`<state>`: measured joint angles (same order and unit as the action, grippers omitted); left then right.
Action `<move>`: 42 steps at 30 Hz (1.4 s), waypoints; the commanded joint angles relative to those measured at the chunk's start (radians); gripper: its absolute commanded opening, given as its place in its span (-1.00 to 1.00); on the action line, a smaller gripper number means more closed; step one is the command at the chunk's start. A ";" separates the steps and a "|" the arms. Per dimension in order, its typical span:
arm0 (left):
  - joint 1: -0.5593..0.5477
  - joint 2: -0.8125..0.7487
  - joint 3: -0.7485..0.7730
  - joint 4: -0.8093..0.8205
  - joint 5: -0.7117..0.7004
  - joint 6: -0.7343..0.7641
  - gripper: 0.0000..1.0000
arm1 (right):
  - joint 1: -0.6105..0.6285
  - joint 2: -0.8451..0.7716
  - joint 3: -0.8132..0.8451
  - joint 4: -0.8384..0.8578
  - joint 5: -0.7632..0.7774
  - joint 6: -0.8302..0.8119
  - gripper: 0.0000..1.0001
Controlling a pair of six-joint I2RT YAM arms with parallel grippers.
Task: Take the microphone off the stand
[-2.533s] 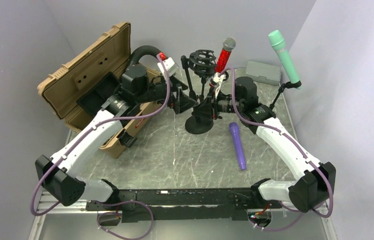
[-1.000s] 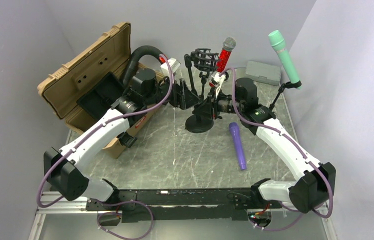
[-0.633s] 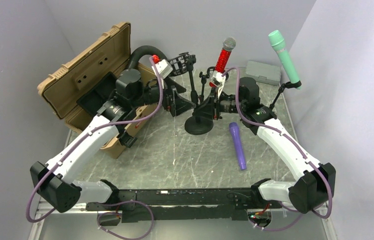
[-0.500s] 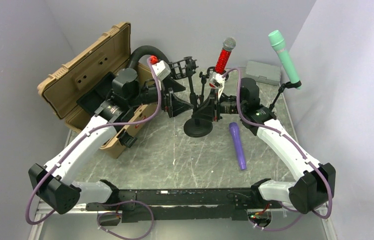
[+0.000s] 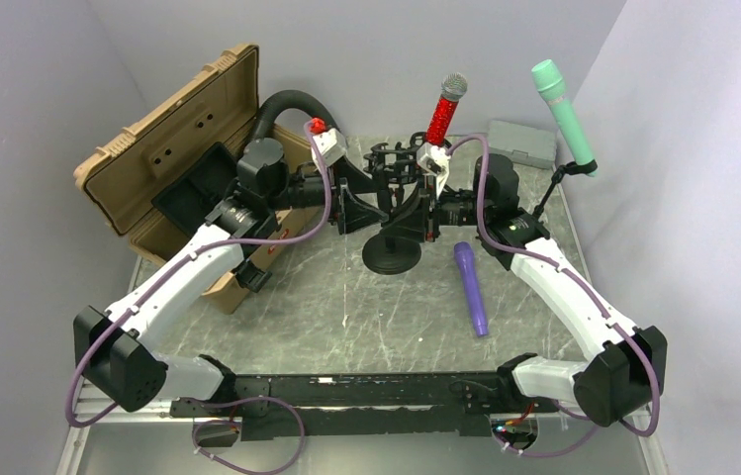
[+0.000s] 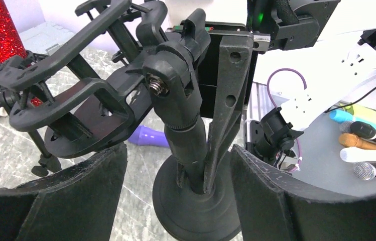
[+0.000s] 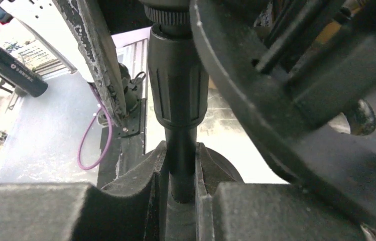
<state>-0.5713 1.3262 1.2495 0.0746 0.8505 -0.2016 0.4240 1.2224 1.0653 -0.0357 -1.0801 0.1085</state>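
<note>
A black stand with a round base [image 5: 392, 255] holds an empty shock mount [image 5: 393, 165], tilted over at its top. My right gripper [image 5: 417, 210] is shut on the stand's pole [image 7: 177, 100], high up, below the shock mount. My left gripper [image 5: 358, 203] is open, its fingers [image 6: 100, 175] either side of the pole [image 6: 185, 125] without touching it. A purple microphone [image 5: 471, 289] lies on the table to the right of the stand. A red glitter microphone [image 5: 442, 111] stands in a second mount behind. A green microphone [image 5: 564, 111] sits on a stand at the far right.
An open tan case [image 5: 173, 148] lies at the back left, right behind my left arm. A black hose [image 5: 282, 102] arches over it. A grey box [image 5: 521, 143] rests at the back right. Walls close in on both sides.
My left gripper drew back to the left, then returned to the stand's pole. The shock mount has swung down and to the right, between the two grippers. The base shifted slightly.
</note>
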 commanded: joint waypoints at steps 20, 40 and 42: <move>-0.061 0.076 0.013 0.113 -0.089 -0.135 -0.06 | 0.000 -0.042 0.001 0.061 0.068 -0.048 -1.00; -0.035 0.059 -0.056 0.288 0.017 -0.250 -0.23 | -0.004 -0.065 -0.065 0.052 0.022 -0.149 -1.00; -0.035 0.062 -0.054 0.290 0.015 -0.252 -0.28 | -0.004 -0.062 -0.065 0.052 0.022 -0.150 -1.00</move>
<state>-0.6102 1.4052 1.1816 0.2573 0.8604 -0.4316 0.4149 1.1816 0.9913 -0.0383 -1.0096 -0.0097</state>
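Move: The upright sleeve of the held stand, just above the right gripper, is about 2 cm right and 1 cm back of the left hand, roughly level with it; from the right hand it is some 5 cm straight up. From the left hand, the empty mic holder lies about 7 cm ahead, 2 cm right and 4 cm higher, the round base about 12 cm below and 2 cm right, level fore and aft, and the purple microphone on the table roughly 19 cm right, 2 cm ahead and 25 cm down. Rightward and down, some 2.5 cm each way, the left hand brings its open fingers around the stand's sleeve, tipping about 10 degrees as it closes them to roughly half their starting gap and pinches the sleeve. The right hand keeps its grip on the thin pole below, easing forward about 1.5 cm, then sinking about 2 cm and drawing slightly back. ##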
